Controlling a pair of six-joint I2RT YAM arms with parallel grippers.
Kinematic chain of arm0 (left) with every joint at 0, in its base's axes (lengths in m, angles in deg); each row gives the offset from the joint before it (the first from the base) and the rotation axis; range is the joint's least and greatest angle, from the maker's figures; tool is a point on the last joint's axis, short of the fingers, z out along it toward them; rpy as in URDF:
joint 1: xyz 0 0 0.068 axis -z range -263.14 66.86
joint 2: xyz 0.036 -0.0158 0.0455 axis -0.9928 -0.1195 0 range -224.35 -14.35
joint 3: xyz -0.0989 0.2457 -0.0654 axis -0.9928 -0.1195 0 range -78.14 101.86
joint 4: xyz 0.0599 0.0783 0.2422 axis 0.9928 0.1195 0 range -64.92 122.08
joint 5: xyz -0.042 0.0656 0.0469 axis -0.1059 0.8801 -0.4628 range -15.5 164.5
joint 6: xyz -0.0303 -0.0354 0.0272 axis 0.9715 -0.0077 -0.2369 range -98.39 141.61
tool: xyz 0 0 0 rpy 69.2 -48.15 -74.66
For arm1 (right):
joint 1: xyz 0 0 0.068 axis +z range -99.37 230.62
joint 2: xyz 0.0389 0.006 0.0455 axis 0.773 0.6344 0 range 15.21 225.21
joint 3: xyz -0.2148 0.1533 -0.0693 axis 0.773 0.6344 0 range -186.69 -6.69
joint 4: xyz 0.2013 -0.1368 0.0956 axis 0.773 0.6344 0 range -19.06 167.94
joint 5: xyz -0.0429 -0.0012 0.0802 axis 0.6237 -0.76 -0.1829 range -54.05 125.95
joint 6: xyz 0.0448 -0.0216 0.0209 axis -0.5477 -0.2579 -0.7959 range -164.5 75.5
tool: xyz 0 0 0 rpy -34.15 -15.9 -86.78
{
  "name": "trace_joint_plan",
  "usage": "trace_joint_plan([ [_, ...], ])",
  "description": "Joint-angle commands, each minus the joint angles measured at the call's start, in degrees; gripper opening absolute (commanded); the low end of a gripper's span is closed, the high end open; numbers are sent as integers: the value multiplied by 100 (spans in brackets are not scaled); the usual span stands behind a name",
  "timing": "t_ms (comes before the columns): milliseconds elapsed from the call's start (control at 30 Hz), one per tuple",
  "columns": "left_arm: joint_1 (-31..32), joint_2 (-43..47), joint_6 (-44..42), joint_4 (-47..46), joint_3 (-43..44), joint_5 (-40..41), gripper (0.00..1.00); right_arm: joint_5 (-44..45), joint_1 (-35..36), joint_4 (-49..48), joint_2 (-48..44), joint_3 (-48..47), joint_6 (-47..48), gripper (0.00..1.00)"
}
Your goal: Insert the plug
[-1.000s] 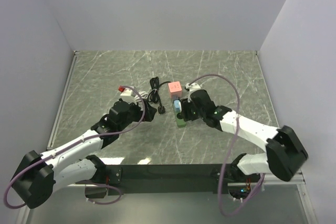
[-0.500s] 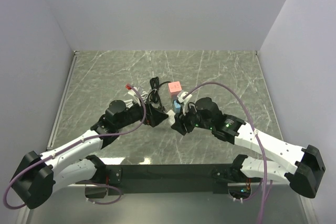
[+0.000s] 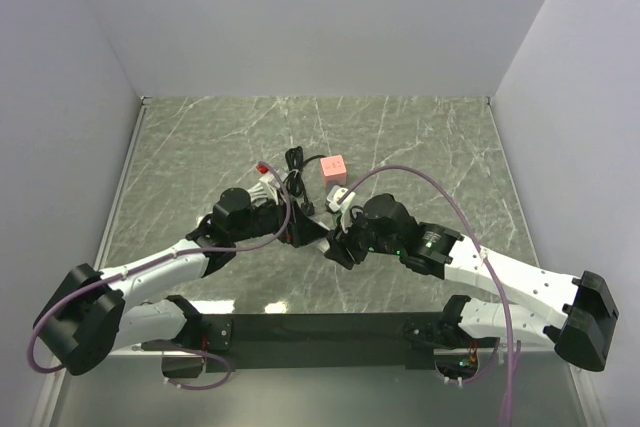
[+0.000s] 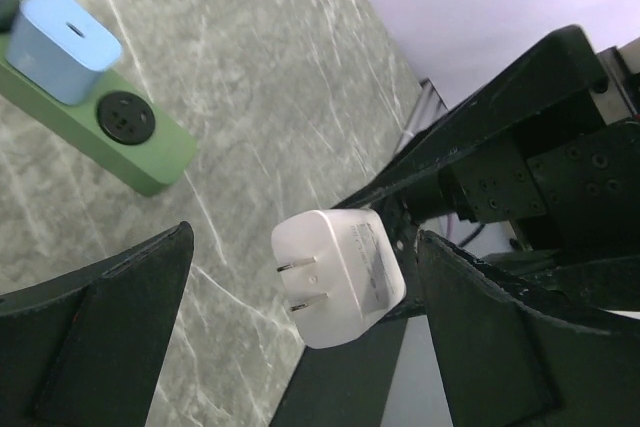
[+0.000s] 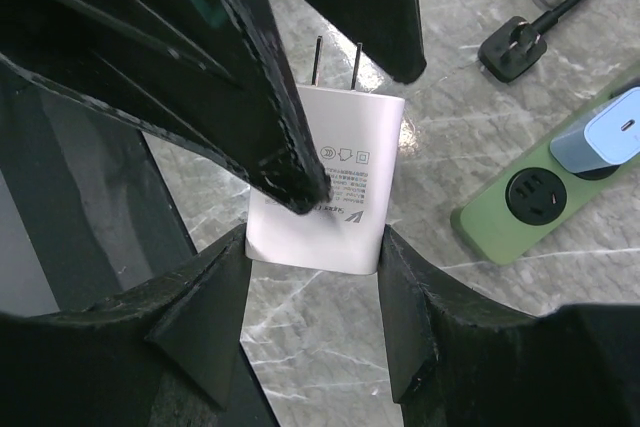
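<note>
A white two-pronged plug (image 5: pixel 335 187) hangs above the table with my right gripper (image 5: pixel 315 252) shut on its rear end, prongs pointing away from the wrist. My left gripper (image 4: pixel 305 237) is open wide, and the plug (image 4: pixel 340 272) sits between its fingers without being pinched. In the top view the two grippers meet nose to nose, the left gripper (image 3: pixel 308 231) against the right gripper (image 3: pixel 338 245). The green power strip (image 5: pixel 515 209) lies on the table beyond, with a blue adapter (image 5: pixel 612 134) in one socket and a round socket (image 4: pixel 126 118) beside it free.
A black cable with a round plug (image 5: pixel 510 51) lies to the left of the strip. A pink block (image 3: pixel 334 167) stands further back. The marble tabletop (image 3: pixel 420 137) stretches to grey walls on three sides.
The right gripper carried the white plug from the strip toward the near edge and to the left. The left arm swung right until its open fingers straddle the plug.
</note>
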Motion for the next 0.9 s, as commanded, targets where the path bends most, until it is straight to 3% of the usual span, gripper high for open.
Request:
trace_joint_plan([
  [0,-5,-117,179,-531,150,-498,99,105,68,-189,-115,-289,205,23],
  [133,4,-170,302,-839,97,-772,82,175,103,-189,-88,-298,232,23],
  [233,4,-187,320,-857,88,-842,60,237,103,-162,-79,-289,275,23],
  [433,-5,-327,320,-900,123,-1018,38,289,120,-84,-185,-280,381,23],
  [600,4,-494,451,-1147,140,-1255,29,333,120,-66,-229,-280,390,23],
  [633,4,-556,460,-1182,140,-1299,25,386,112,-83,-229,-272,373,23],
  [667,-5,-582,504,-1269,123,-1326,13,482,120,-75,-229,-289,338,24],
  [700,4,-609,530,-1296,114,-1317,1,631,112,-57,-212,-298,285,27],
  [767,-5,-626,644,-1419,62,-1239,1,746,112,-31,-220,-333,223,34],
  [867,-22,-627,741,-1620,88,-1071,1,834,120,40,-264,-412,100,56],
])
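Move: The white plug, already held up in the right fingers with its prongs towards the left palm, sits between the open left fingers, about 2 cm to the right and 1 cm back of the left hand point. From the right hand it is about 2 cm to the left, 1 cm ahead. About 14 cm lower, the green strip's open socket lies 8 cm ahead and 7 cm right of the left hand; the black plug lies 10 cm ahead of that hand, about level sideways. The white plug is pinched from both sides by the left fingers, which close from wide open to somewhat under half and settle on it as their grip effort rises, while that hand eases about 1.5 cm to the right and slightly back, turning some 5 degrees clockwise. The right hand keeps its hold throughout and shifts about 1 cm to the right. ##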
